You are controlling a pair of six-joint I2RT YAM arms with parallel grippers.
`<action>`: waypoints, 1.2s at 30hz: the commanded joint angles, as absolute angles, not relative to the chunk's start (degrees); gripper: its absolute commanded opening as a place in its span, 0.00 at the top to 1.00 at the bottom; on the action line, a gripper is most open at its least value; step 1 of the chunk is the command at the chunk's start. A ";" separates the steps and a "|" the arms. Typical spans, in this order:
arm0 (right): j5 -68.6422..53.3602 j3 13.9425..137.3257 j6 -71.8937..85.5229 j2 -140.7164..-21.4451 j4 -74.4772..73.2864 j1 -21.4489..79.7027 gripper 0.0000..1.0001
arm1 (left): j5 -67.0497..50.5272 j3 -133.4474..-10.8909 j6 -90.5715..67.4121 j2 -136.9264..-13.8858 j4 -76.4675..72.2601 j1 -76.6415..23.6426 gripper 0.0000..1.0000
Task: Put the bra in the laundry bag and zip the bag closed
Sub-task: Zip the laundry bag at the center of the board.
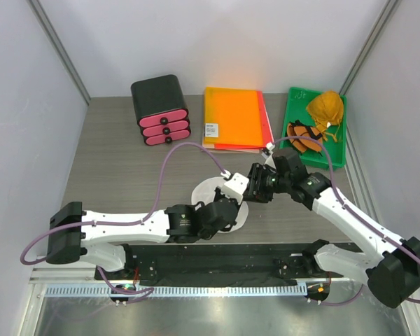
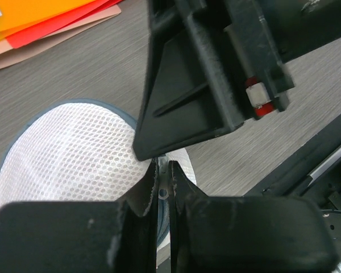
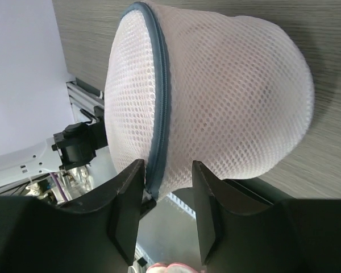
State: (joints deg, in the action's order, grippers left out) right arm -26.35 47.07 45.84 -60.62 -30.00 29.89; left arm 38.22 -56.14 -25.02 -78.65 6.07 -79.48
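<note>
The laundry bag (image 1: 208,190) is a white mesh dome with a dark zip round its rim, held up off the table near the front edge and half covered by both grippers. My left gripper (image 2: 162,168) is shut on the bag's rim (image 2: 68,153), with a small metal ring showing between its jaws. My right gripper (image 3: 167,187) is open and straddles the bag's zipped edge (image 3: 159,114), its left finger touching the zip; the mesh dome (image 3: 233,96) bulges beyond. From above, the left gripper (image 1: 232,199) and right gripper (image 1: 250,189) meet at the bag's right side. The bra is hidden.
At the back stand a black drawer unit with pink fronts (image 1: 160,110), orange and red folders (image 1: 234,117), and a green tray (image 1: 297,105) holding mustard and brown fabric items (image 1: 325,108). A black rail (image 1: 217,255) runs along the near edge. The right arm's body (image 2: 199,74) hangs just above the left jaws.
</note>
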 commanded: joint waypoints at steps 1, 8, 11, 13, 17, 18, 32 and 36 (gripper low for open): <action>-26.46 45.97 52.73 -60.03 -20.92 32.08 0.55 | 37.44 -58.18 -24.52 -77.96 4.13 -79.54 1.00; -24.97 45.62 53.17 -61.87 -19.25 32.43 0.56 | 36.47 -57.57 -25.05 -77.43 4.39 -79.80 1.00; -23.91 45.53 53.79 -62.84 -18.73 32.34 0.63 | 35.86 -57.04 -24.96 -76.91 4.39 -79.98 1.00; -24.26 45.62 54.05 -63.81 -18.11 32.43 0.79 | 35.68 -56.60 -24.96 -76.64 4.39 -80.07 1.00; -24.87 46.31 54.58 -65.74 -16.61 32.34 0.99 | 36.03 -55.03 -24.96 -75.77 4.39 -80.16 1.00; -24.79 46.41 54.58 -65.92 -16.44 32.17 0.99 | 36.04 -54.76 -25.13 -75.59 4.48 -80.16 1.00; -40.86 50.44 48.71 -76.27 -11.95 20.04 0.99 | 39.37 -45.97 -30.40 -68.12 9.40 -81.47 1.00; -46.31 53.69 42.20 -81.80 -12.65 18.37 0.99 | 41.13 -43.60 -31.64 -64.70 11.95 -81.47 1.00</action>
State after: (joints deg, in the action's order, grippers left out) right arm -40.45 48.69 49.89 -77.91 -16.01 20.16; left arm 38.68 -45.36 -28.84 -68.95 8.62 -80.73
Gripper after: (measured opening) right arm 0.043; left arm 0.052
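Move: The left fingers already hold the zip slider. The stretch of zip tape for the open right fingers lies about 2 cm to the right hand's left, 1 cm ahead and a touch below, some 3 cm straight ahead of the left hand. The bag's body sits roughly 6 cm left, 2 cm back and 4 cm below the right hand; the orange folders lie about 25 cm ahead, 1 cm left and some 8 cm below it. Ease the right gripper about 2 cm left onto the zip tape beside the held slider and pinch it shut there. Then draw the hands apart: take the right hand and tape some 5 cm forward, slightly down, while the left keeps the slider and pulls about 5 cm left, sinking and backing a little. Let the right wrist tip down about 10 degrees. ##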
